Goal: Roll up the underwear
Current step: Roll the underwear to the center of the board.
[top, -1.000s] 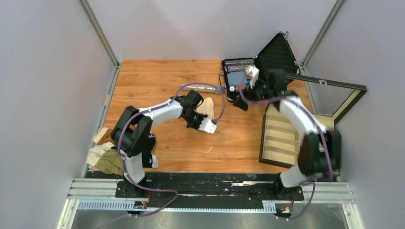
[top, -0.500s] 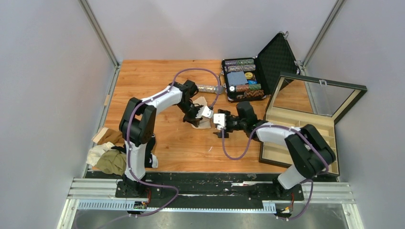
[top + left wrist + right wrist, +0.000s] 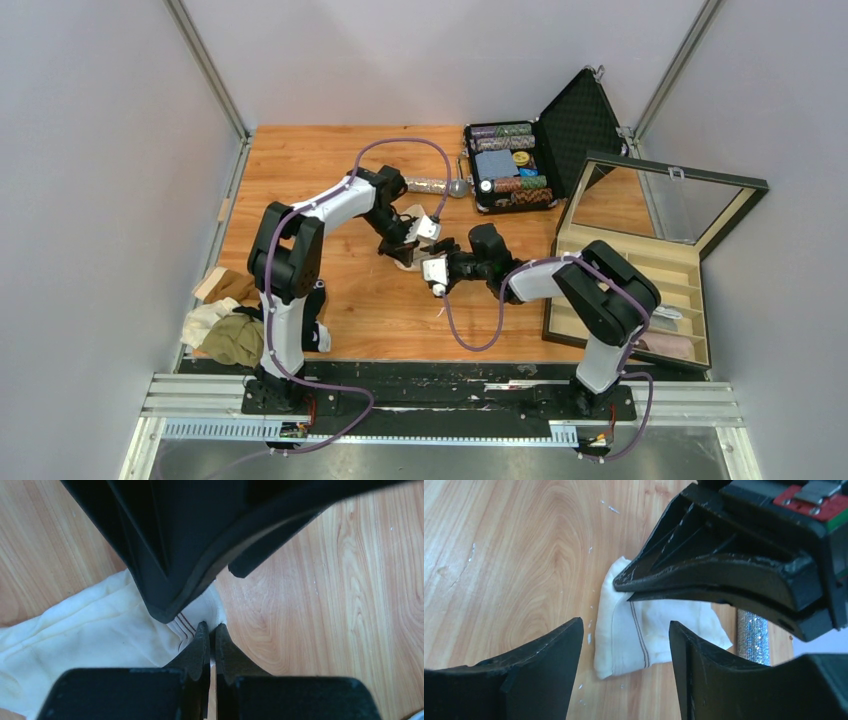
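Note:
A cream underwear point(image 3: 405, 260) point(image 3: 100, 630) point(image 3: 644, 630) lies folded on the wooden table, near the middle. My left gripper point(image 3: 405, 250) point(image 3: 210, 626) point(image 3: 616, 586) is shut, pinching one corner of the cloth by its striped hem. My right gripper point(image 3: 420, 266) point(image 3: 624, 645) faces it from the right, open, hanging over the same cloth, which shows between its two fingers without touching them. In the left wrist view the right fingers point(image 3: 165, 555) loom dark just above the pinched corner.
Several more garments point(image 3: 225, 330) are heaped at the table's near left edge. A glittery microphone point(image 3: 432, 185) point(image 3: 751, 635) lies just behind the cloth. An open chip case point(image 3: 510, 165) stands at the back, and a wooden box with a glass lid point(image 3: 620, 290) on the right.
My right arm has swung from the chip case down to the cream underwear, and its jaws have narrowed somewhat. The left gripper has shifted slightly back and left, still pinching the cloth.

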Robot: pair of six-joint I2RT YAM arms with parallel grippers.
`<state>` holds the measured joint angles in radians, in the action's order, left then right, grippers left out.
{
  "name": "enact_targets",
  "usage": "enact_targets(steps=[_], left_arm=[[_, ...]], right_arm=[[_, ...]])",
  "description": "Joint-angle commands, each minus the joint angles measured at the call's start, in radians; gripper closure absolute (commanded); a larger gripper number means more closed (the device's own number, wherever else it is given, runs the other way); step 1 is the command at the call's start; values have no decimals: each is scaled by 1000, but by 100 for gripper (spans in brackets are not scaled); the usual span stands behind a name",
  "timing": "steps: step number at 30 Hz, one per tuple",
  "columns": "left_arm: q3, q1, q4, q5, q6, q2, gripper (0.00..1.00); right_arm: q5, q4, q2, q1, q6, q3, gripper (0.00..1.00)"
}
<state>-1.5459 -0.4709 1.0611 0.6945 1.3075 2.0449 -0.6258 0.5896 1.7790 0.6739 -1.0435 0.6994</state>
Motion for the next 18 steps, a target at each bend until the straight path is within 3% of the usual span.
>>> enact_targets(steps=[1,4,12,18], left_arm=[[-23,-1,0,45,-22,-12,100],[-19,4,-1,53,-21,-16,100],[-17,9,-18,57,-40,-19,100],[-14,16,-26,66,-45,-23,100]], right_arm=[[9,112,19,18,-18,10,37],[44,96,52,34,-37,29,47],[47,37,55,35,-61,23,47],[131,33,116,41,-57,72,66]])
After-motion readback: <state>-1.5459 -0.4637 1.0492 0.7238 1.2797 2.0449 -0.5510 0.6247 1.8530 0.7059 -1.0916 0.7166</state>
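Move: The left hand already pinches the left corner of the underwear's folded near end; the middle of that end lies about 3 cm to its right, level fore and aft and 1 cm below. From the open right hand the same near end is roughly 2 cm to the left and 2 cm down. The glittery rod lies some 14 cm straight ahead of the right hand, and the open case around 18 cm ahead and 17 cm right. Downward goes the right hand, about 2 cm onto the near end of the underwear after a small start to the left, its fingers still pointing left and tilted down. They narrow from about two thirds to well under half open, one on the near side of the fold and one on the far side, coming against the cloth. The left hand stays put and keeps its pinch on the corner. ##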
